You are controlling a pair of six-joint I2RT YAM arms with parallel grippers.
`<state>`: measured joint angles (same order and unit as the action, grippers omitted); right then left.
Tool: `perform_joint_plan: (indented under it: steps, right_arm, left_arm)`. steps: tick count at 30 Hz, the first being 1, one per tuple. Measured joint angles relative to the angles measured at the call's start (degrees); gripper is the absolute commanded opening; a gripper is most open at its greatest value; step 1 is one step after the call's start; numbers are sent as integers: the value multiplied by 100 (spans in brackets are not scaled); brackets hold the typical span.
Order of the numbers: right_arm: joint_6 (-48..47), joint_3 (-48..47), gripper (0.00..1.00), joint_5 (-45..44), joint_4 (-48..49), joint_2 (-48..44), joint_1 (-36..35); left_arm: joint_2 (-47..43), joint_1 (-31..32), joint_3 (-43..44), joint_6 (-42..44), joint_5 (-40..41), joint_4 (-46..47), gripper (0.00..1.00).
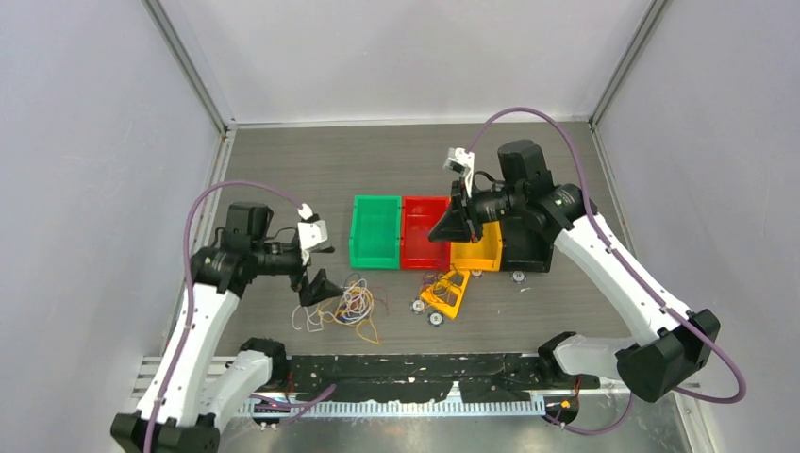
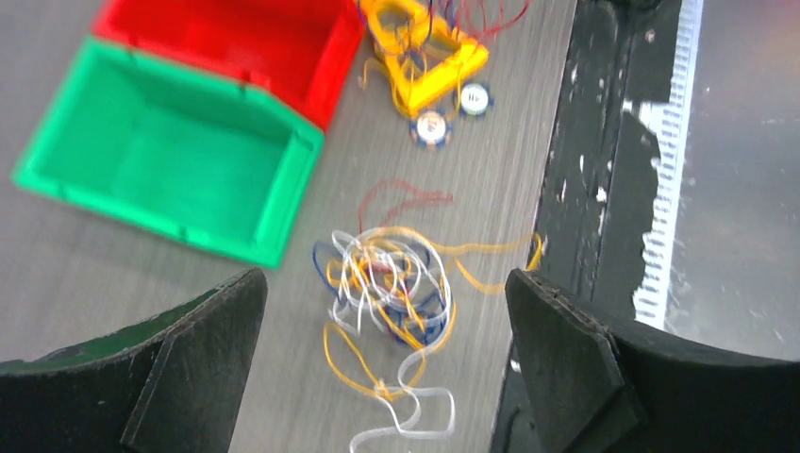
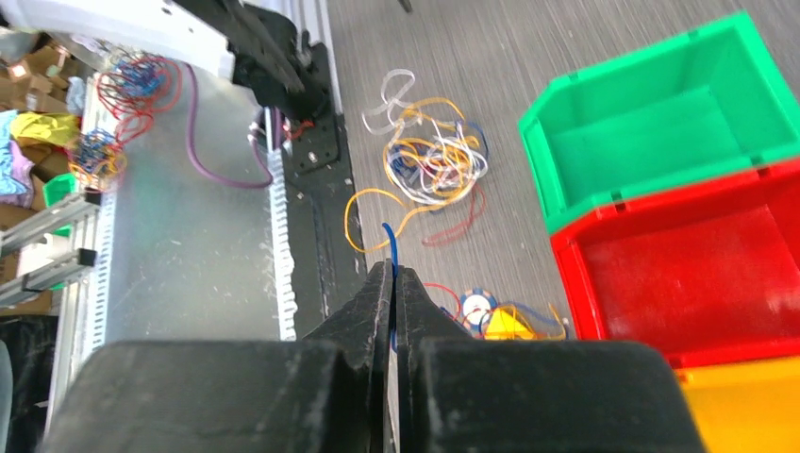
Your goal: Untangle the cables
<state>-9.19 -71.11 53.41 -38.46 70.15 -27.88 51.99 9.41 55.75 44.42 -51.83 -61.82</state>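
A loose tangle of yellow, white, blue and red cables [image 1: 351, 304] [image 2: 391, 283] [image 3: 432, 156] lies on the table in front of the green bin. My left gripper [image 1: 316, 283] [image 2: 385, 278] hovers just left of and above it, jaws wide open with nothing between them. My right gripper [image 1: 443, 231] [image 3: 393, 269] is raised over the red and yellow bins, shut on a thin blue cable [image 3: 389, 241] that sticks out past the fingertips. More cables wrap a tipped yellow piece [image 1: 445, 293] [image 2: 425, 57] [image 3: 509, 323].
Green [image 1: 375, 231], red [image 1: 425, 231] and yellow [image 1: 476, 253] bins stand in a row mid-table. Small round discs [image 2: 431, 127] lie by the yellow piece. A black strip [image 1: 415, 363] runs along the near table edge, close to the tangle.
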Motion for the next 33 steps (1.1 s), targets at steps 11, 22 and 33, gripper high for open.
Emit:
perform_joint_plan:
  steps: [11, 22, 33]
  right_arm:
    - [1082, -520, 5, 595, 903, 214, -363]
    - [1346, -520, 5, 675, 1029, 374, -378]
    - [1537, -520, 5, 682, 1191, 376, -380]
  left_arm:
    - [-903, 2675, -1427, -2041, 798, 3469, 87]
    - [120, 4155, -1486, -2472, 2131, 5097, 81]
    - [426, 4754, -1486, -2470, 2962, 5936, 73]
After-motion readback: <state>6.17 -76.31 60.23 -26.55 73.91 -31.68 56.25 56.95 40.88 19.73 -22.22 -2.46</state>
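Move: The red, blue and yellow tangle, joined by a blue cable to the shut right fingers, lies on the yellow triangle some 26 cm to the left hand's right, 3 cm ahead and 18 cm below. From the right hand it is about 3 cm back, 3 cm right and 25 cm down. The yellow triangle's middle is 3 cm right of the tangle and 3 cm nearer; the loose white tangle lies about 4 cm right of the left hand, 2 cm back and 19 cm below it. The left hand leaves the white tangle behind and sweeps about 17 cm to the right towards the red, blue and yellow tangle, rising a couple of centimetres before settling back to nearly its starting height, while its wrist tips the fingers flatter (some 25 degrees of turn) and they narrow by about a quarter but stay open. The right hand keeps its pinch on the blue cable, lifts it about 5 cm while going some 4 cm left, then holds steady as the open left fingers come in below and on the near side of it. ##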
